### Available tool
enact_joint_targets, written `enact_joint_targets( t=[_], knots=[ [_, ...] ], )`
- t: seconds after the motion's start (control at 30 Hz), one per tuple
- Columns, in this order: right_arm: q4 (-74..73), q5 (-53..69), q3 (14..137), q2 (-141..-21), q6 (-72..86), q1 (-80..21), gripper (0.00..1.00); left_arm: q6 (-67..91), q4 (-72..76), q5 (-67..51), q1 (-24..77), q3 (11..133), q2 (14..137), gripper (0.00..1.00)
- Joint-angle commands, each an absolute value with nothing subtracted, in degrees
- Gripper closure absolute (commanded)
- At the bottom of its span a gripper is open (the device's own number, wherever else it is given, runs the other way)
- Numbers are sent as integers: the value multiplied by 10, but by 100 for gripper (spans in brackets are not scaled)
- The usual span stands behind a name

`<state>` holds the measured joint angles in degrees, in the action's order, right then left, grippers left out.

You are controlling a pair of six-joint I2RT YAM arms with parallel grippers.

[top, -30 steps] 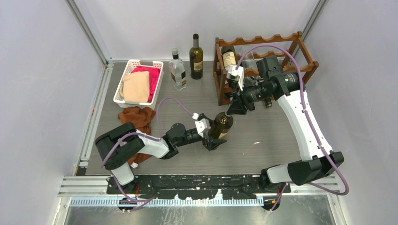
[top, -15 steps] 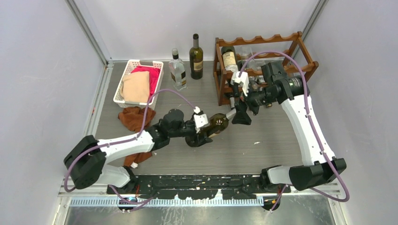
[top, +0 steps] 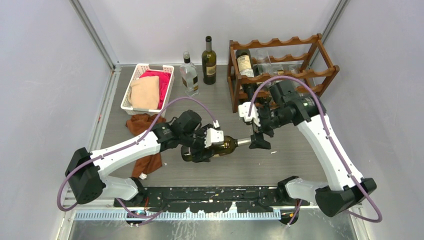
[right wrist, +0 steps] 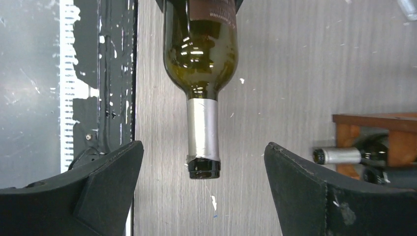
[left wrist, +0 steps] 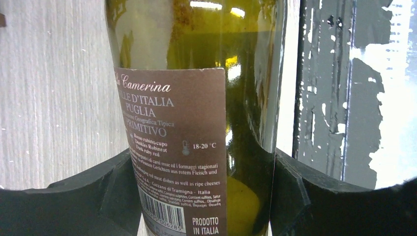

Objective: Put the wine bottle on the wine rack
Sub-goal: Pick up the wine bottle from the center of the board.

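Note:
My left gripper (top: 212, 146) is shut on the wine bottle (top: 227, 146), a dark green bottle held lying level above the table with its neck pointing right. In the left wrist view the black fingers (left wrist: 98, 191) press both sides of the bottle (left wrist: 172, 113) at its brown label. The right gripper (top: 260, 139) is open, its jaws standing wide on either side of the silver-foiled neck (right wrist: 202, 130) without touching it. The reddish-brown wine rack (top: 280, 42) stands at the back right and holds other bottles (top: 244, 62).
A white basket (top: 131, 85) with cloths is at the back left, and a brown cloth (top: 146, 125) lies in front of it. A clear bottle (top: 189, 75) and a dark bottle (top: 209, 60) stand upright left of the rack. The rack's corner (right wrist: 373, 123) shows right of the right gripper.
The left arm has tipped the bottle from a slant to lying level. The right gripper opened wide off the bottle's top and came down toward the front, around the neck.

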<state>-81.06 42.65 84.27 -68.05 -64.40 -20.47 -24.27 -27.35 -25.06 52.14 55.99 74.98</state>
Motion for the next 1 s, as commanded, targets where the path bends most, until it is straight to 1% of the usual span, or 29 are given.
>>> enact_joint_targets(
  t=[0.0,0.23,0.4,0.57,0.63,0.8,0.87,0.97],
  knots=[
    [-748,380,806,-697,-656,-232,4,-267,-289,-274,531,608,729,100],
    [-679,346,748,-721,-607,-288,16,-257,-281,-273,535,619,739,100],
    [-660,349,715,-720,-605,-298,25,-254,-274,-268,535,618,738,100],
    [-630,354,688,-717,-588,-306,40,-247,-263,-276,535,615,736,100],
    [-625,358,685,-719,-584,-310,45,-245,-256,-277,535,612,733,100],
    [-620,379,678,-717,-584,-313,47,-243,-254,-281,535,610,734,100],
    [-612,388,678,-716,-572,-314,53,-243,-251,-282,535,607,734,100],
    [-610,394,677,-718,-568,-315,55,-242,-250,-284,535,607,736,100]
  ],
)
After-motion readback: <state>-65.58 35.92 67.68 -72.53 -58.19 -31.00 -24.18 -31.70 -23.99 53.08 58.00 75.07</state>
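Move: The left hand already holds the wine bottle lying crosswise by its body; its neck sticks out about 18 cm to this hand's right, 2 cm farther out and about level with it. For the right hand, open above the neck, the neck lies some 9 cm below and 3 cm left, neither ahead nor back. From the right hand the wine rack is about 29 cm ahead and 10 cm right, the standing dark bottle about 30 cm ahead and 22 cm left, both roughly 12 cm lower. Straight down, with a slight drift left, the right hand sinks about 10 cm onto the neck of the wine bottle, fast at first and then easing to a stop. On the way its wide-open fingers close to about half, one either side of the foil, tilting only some 10 degrees. The left hand keeps its grip on the body and stays almost in place. ##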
